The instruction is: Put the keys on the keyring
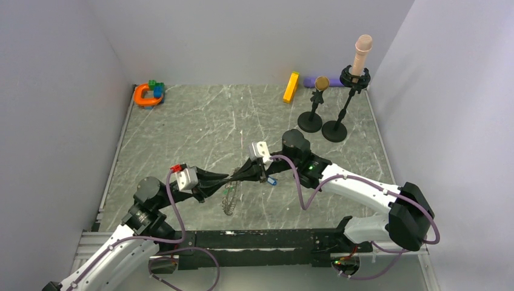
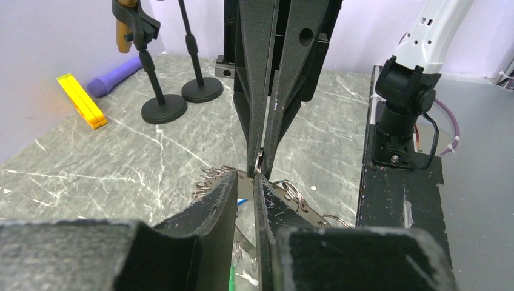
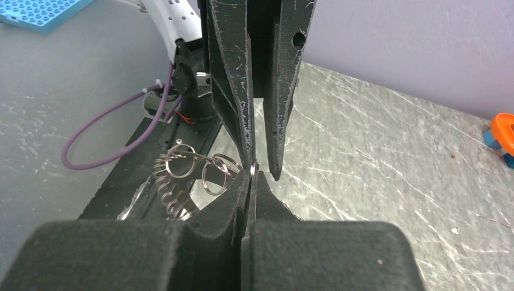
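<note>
The keyring (image 1: 229,201), a silvery toothed band with small split rings on it, hangs above the table under the spot where both grippers meet. My right gripper (image 3: 250,176) is shut on a thin metal edge of the keyring (image 3: 173,194). My left gripper (image 2: 245,179) faces it tip to tip, jaws a narrow gap apart. The keyring's flat band (image 2: 303,206) crosses behind that gap. A blue key (image 1: 271,180) shows just beneath the right gripper (image 1: 237,176). The other keys are hidden, apart from a green sliver (image 2: 232,279) low between the left fingers.
An orange horseshoe toy (image 1: 147,95) with green and blue blocks lies at the back left. A yellow bar (image 1: 291,87) and a purple object (image 1: 312,82) lie at the back. Two black stands (image 1: 311,119) (image 1: 335,128) rise at the back right. Walls close in on three sides.
</note>
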`<move>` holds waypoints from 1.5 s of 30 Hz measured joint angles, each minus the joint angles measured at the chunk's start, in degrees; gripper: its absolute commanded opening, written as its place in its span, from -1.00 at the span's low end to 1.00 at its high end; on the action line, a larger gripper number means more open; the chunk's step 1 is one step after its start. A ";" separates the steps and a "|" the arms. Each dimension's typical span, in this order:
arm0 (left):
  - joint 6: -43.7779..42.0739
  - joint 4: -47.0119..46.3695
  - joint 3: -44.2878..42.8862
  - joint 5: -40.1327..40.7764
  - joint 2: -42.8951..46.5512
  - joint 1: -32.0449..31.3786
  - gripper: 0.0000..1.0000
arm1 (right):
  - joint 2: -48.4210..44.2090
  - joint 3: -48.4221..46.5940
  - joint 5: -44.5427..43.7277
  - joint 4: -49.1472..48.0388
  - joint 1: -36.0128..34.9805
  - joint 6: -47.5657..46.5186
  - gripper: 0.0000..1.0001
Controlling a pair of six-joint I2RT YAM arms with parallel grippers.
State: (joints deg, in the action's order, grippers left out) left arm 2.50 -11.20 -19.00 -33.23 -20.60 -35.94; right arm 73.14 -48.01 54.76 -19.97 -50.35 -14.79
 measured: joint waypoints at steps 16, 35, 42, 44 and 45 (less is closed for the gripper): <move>2.84 -3.26 2.78 -0.70 2.08 0.11 -1.00 | -0.37 0.61 -0.92 0.04 -0.39 0.85 -0.45; 3.39 2.67 2.82 1.53 3.54 -0.04 -1.00 | -1.70 0.85 -3.72 1.11 0.22 0.83 -0.15; 4.92 2.93 2.82 3.32 3.93 -0.04 -1.00 | -2.14 0.85 -3.17 4.59 1.60 -1.09 -0.06; 5.55 2.91 2.80 3.82 3.96 -0.04 -1.00 | -2.16 0.85 -2.86 5.25 2.01 -1.42 -0.06; 5.79 2.93 2.80 4.07 3.93 -0.04 -1.00 | -2.21 0.85 -2.62 5.51 2.21 -1.57 -0.06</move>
State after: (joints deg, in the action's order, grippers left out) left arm 8.29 -8.27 -16.21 -29.17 -16.67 -35.99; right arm 70.94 -47.16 52.14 -14.46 -48.14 -16.36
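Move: The small ring, still pinched in the right fingertips at that hand point, lies about 1 cm to the right of the left hand point, level with it and neither ahead nor back, between the part-open left fingers. From the left hand, the big keyring plate's middle is some 3 cm back, 1 cm right and 5 cm below; the blue tag on the table is roughly 8 cm ahead, 13 cm right and 20 cm below. Left fingers pinch the small ring, right ones open and withdraw about 2 cm right-forward, left sinking 2 cm. ##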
